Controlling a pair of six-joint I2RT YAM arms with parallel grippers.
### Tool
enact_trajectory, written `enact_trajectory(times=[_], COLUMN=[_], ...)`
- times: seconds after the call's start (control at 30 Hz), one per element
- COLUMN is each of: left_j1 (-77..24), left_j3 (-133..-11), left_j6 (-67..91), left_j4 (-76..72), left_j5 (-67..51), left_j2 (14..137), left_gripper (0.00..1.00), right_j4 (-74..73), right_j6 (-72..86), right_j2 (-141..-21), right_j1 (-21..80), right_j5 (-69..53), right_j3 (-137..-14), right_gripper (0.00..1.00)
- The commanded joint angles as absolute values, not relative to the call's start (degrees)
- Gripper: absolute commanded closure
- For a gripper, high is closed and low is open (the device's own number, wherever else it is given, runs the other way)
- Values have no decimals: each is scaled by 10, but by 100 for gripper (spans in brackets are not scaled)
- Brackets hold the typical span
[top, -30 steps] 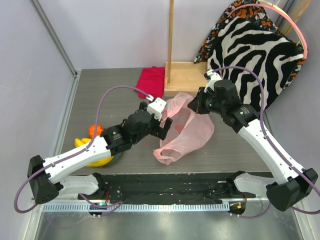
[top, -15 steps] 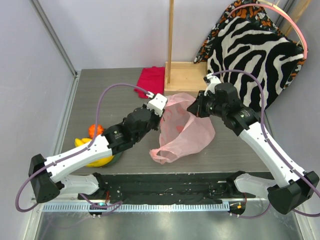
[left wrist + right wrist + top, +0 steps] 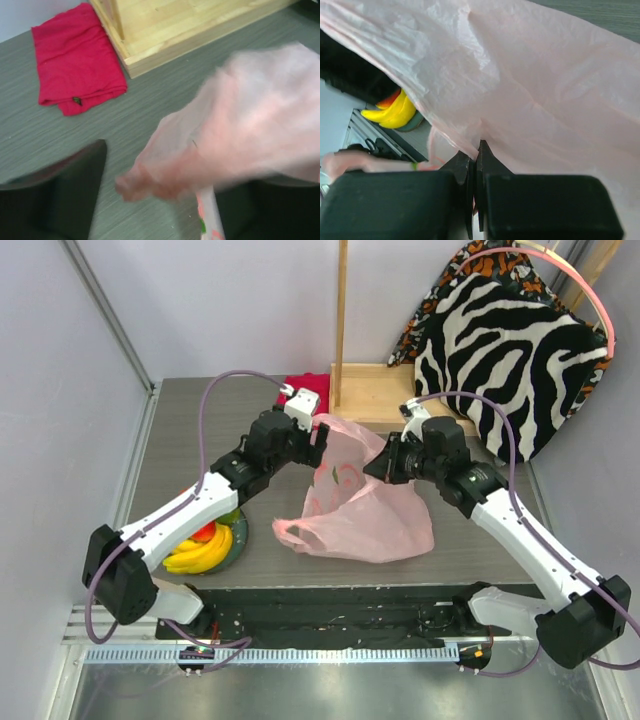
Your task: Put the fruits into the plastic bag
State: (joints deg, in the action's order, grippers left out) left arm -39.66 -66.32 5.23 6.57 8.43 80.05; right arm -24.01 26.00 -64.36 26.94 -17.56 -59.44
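The pink plastic bag (image 3: 365, 515) lies spread across the middle of the table, its far edge lifted. My right gripper (image 3: 376, 466) is shut on that edge; in its wrist view the fingertips (image 3: 475, 156) pinch the film (image 3: 545, 100). My left gripper (image 3: 318, 440) is at the bag's far left rim. Its jaws stand wide apart, and blurred bag film (image 3: 240, 135) hangs between and over them. At the near left, yellow bananas (image 3: 205, 552) and a red fruit (image 3: 205, 532) rest on the grey-blue plate (image 3: 240, 538). The bananas (image 3: 395, 114) also show past the bag's edge in the right wrist view.
A folded red cloth (image 3: 305, 385) (image 3: 75, 60) lies at the back. Beside it stands a wooden base (image 3: 372, 395) (image 3: 175, 25) with an upright post (image 3: 341, 310). A zebra-print cushion (image 3: 510, 350) leans at the back right. The left wall runs close to the plate.
My left arm swung from the table's middle to the bag's far rim, uncovering the fruit plate. The bag's edge rose and the bag spread wider. My right gripper kept its hold, drifting slightly left.
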Motion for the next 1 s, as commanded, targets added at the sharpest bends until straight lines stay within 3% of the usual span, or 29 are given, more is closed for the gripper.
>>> enact_trajectory(times=[0.0,0.13,0.3,0.57,0.77,0.97], left_j1=[-392,-392,-391,-367,-339,-282], left_j3=[-662,-621,-571,-502,-527,-532], left_j6=[61,48,83,233,373,406], left_j4=[54,102,185,355,538,584], left_j5=[4,-118,-91,160,368,395], left_j2=[767,697,592,472,436,402], left_gripper=[0,0,0,0,0,0], right_j4=[-164,-156,-155,-140,-128,-123], right_j6=[301,302,298,296,296,297], right_j2=[-661,-689,-715,-721,-717,-706], right_j1=[271,271,269,262,261,258], right_j5=[-134,-66,-26,-31,-46,-54], right_j3=[-593,-606,-629,-631,-621,-613], right_gripper=[99,99,99,99,99,99])
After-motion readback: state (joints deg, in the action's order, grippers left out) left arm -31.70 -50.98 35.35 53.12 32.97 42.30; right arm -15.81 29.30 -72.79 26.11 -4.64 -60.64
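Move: From my left hand, the red fruit on the plate lies about 26 cm to the left, some 11 cm back and 20 cm below. Around it, at much the same height, the orange is 27 cm left and 5 back of that hand, the green fruit 20 left and 7 back, the bananas 26 left and 15 back. From my right hand, the red fruit is roughly 34 cm left, 3 back and 19 below. I open my left fingers fully and take that hand away from the bag: first back, rising slightly, then sweeping left and down until it has gone about 22 cm left and 14 back, over the fruit plate. Its wrist finally swings counter-clockwise and tips down. My right hand keeps the bag's rim pinched and carries it about 6 cm forward, turning slightly clockwise. ##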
